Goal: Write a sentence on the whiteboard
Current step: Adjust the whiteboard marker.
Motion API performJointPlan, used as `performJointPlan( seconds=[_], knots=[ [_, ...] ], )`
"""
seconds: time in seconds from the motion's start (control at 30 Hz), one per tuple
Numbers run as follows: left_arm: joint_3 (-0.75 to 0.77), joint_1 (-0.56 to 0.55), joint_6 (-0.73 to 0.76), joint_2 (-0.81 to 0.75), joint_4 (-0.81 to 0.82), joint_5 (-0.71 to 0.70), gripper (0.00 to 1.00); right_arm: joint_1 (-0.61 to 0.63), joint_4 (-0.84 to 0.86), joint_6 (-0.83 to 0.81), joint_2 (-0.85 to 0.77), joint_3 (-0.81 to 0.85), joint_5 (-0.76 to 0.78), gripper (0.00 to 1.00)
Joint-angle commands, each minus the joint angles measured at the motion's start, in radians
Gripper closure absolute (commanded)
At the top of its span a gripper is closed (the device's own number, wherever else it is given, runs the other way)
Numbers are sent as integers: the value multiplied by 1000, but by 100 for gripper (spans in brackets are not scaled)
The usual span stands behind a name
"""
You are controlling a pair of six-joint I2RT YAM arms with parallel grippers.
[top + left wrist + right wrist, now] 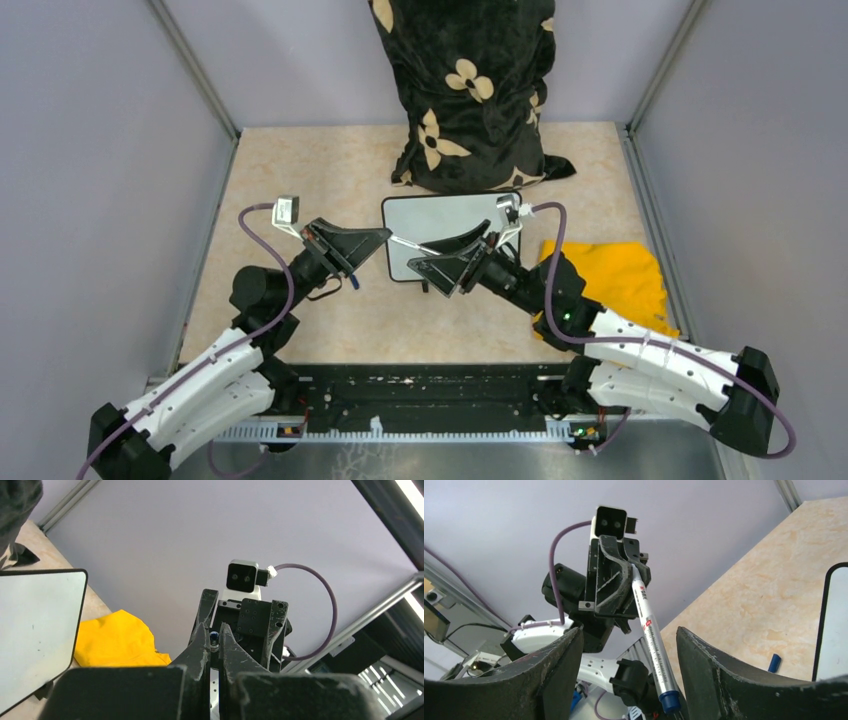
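The whiteboard (440, 212) lies flat mid-table with a blank face; no sentence shows on it. Its corner appears in the left wrist view (35, 630), and its edge in the right wrist view (835, 630). My left gripper (375, 238) (214, 630) hovers left of the board, shut on one end of a white marker (410, 244) (649, 627). The marker's blue end (670, 700) reaches between the fingers of my right gripper (440, 252) (628, 632), which stands open over the board's near edge, with gaps on both sides of the barrel.
A small blue cap (357, 283) (775, 662) lies on the table near the board's left side. A yellow cloth (610, 275) (115, 637) sits right of the board. A black floral bag (470, 90) stands behind it. Grey walls enclose the table.
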Motion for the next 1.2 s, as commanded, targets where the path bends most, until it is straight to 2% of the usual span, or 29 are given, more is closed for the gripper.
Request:
performJointPlan(
  seconds=[0.0,0.27,0.47,0.67,1.17],
  knots=[
    [-20,-5,-107,1,78,-104,100,-9,134,55,35,66,23,34],
    [-38,-6,-155,0,71,-164,100,-17,188,91,89,81,59,44],
    [-25,-8,-141,4,39,-163,100,-18,152,95,127,114,78,49],
    [-23,-11,-141,12,19,-160,100,-22,121,106,156,140,98,61],
    [-20,-18,-145,32,16,-141,100,-34,119,125,165,132,102,64]
  ],
)
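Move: The left hand pinches the uncapped marker by its left end. The marker's middle is about 5 cm to that hand's right, 1 cm back and 2 cm lower. Seen from the open right hand, the middle is about 2 cm ahead, level sideways and in height. From the right hand, the whiteboard's centre is about 20 cm ahead and 7 cm right; the blue cap is some 9 cm ahead and 14 cm left. Both lie roughly 30 cm below. The left fingers keep their pinch on the marker's end while that hand eases forward about 2.5 cm and tips some 10 degrees downward. Around the free part of the barrel the right fingers close by nearly half without shutting, as the right hand goes forward about 4 cm and left about 2 cm, farther along the marker towards the left fingers, first rising slightly, then sinking back. Whether the right fingers touch the marker can't be seen. ##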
